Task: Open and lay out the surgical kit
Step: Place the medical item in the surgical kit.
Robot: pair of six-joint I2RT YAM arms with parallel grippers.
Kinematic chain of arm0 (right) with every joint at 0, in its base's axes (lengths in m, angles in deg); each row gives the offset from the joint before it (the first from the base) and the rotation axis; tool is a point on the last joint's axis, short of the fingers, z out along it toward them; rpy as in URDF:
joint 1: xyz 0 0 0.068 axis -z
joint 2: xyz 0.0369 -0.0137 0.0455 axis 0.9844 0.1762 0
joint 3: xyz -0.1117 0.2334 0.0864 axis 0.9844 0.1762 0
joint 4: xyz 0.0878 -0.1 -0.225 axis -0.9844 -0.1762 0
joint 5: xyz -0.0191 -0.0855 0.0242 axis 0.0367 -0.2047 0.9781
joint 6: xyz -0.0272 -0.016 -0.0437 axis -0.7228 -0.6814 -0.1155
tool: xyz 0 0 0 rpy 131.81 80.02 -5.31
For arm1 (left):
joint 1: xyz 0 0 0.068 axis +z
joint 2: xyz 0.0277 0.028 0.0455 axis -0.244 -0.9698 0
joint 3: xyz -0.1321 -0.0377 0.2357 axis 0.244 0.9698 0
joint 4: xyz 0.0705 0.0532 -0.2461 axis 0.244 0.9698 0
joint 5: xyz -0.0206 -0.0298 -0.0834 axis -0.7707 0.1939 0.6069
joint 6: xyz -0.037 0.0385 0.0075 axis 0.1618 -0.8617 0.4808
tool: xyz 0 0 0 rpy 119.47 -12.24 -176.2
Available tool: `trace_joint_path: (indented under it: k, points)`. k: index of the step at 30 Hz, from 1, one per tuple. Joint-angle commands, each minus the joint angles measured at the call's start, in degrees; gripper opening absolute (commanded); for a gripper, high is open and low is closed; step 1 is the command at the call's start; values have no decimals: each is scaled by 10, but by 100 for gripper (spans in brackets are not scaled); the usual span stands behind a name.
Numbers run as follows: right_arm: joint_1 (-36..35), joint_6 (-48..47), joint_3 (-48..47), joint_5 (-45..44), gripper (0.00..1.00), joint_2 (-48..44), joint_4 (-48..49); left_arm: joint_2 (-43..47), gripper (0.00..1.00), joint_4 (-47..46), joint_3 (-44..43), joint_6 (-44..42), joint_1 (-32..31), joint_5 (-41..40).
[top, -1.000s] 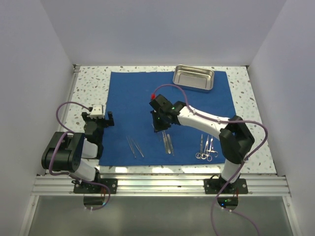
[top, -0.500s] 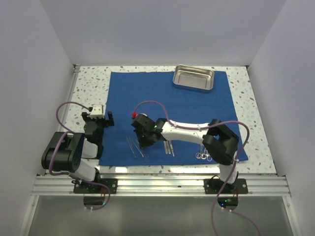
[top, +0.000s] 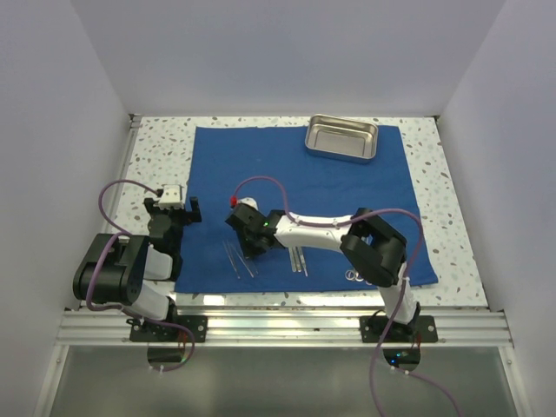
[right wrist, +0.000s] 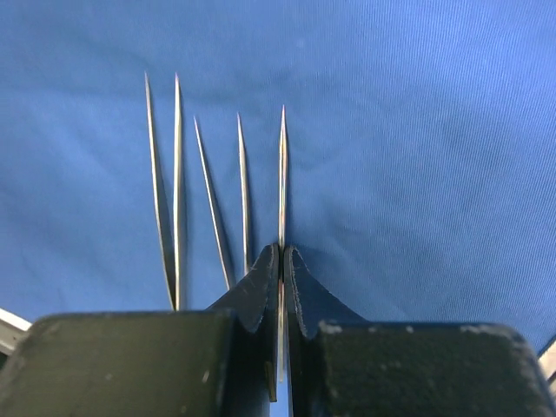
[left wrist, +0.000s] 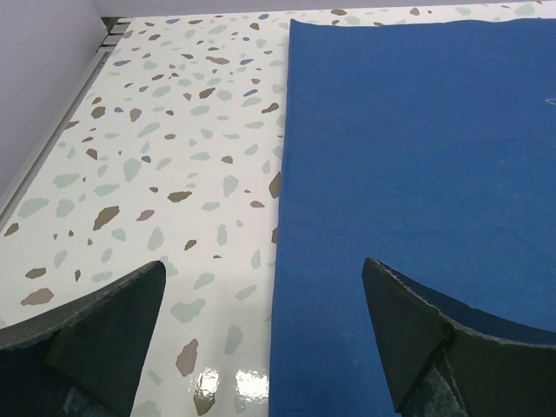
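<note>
The royal-blue cloth [top: 347, 187] lies spread flat on the table, with the steel tray [top: 340, 139] on its far right corner. My right gripper [top: 250, 245] reaches across to the cloth's near left and is shut on one thin pair of tweezers [right wrist: 282, 165], tip pointing away. Two more tweezers [right wrist: 165, 191] lie on the cloth just left of it. Another set of tweezers [top: 298, 259] lies mid-cloth. Ring-handled forceps [top: 353, 275] are partly hidden under the right arm. My left gripper [left wrist: 265, 278] hangs open over the cloth's left edge [left wrist: 282, 217], holding nothing.
The speckled tabletop [left wrist: 174, 130] shows left of the cloth. White walls close in the table on three sides. A metal rail [top: 278, 326] runs along the near edge by the arm bases.
My right arm has swung left across the cloth, carrying the tweezers from the middle to beside the left pair. The left arm has not moved.
</note>
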Motion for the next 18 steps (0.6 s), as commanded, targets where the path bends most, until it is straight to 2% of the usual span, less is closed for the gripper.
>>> trace_joint_path:
  k: [1, 2, 3, 4, 5, 6, 7, 13, 18]
  points:
    - [-2, 0, -39, -35, 0, 9, 8, 11, 100, -32, -10, -7, -2, -4]
    - [-2, -1, -43, -30, 7, 9, -5, 12, 100, -33, -10, -8, -2, -2]
    - [-2, -4, -50, -26, 20, 9, -9, 12, 100, -31, -10, -7, -2, -2]
    - [-2, -4, -51, -22, 36, 1, -12, 11, 100, -32, -10, -7, -2, -3]
    - [-4, -5, -48, -22, 60, -6, -13, 12, 100, -32, -10, -7, -2, -3]
    - [-6, -6, -41, -23, 66, -13, -17, 10, 100, -32, -10, -7, -2, -3]
    - [-6, -6, -39, -23, 78, -28, -20, 10, 100, -33, -10, -7, -2, -3]
    - [-7, -18, -37, -43, 82, -97, -78, 12, 100, -31, -11, -7, -2, -3]
    - [-7, -45, -54, -73, 82, -193, -141, 8, 100, -38, -10, -8, -2, -4]
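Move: The right hand holds the medical item, closed tweezers, right down at the cloth, its laying place about 1 cm under the fingers. A second pair of tweezers lies some 2 cm to its left and 1 cm back; a third, 4 cm left and 2 cm back. The row of scalpels is about 13 cm to its right, level with it. From the idle left hand, the held tweezers are some 21 cm right, 15 cm back and 7 cm lower. The right fingers let go of the tweezers, opening wide down at the cloth while the hand edges about 1 cm forward and left. Then the empty hand rises roughly 8 cm, gathering speed, straight up off the row at first and easing a couple of centimetres to the right, still pointing steeply down. ##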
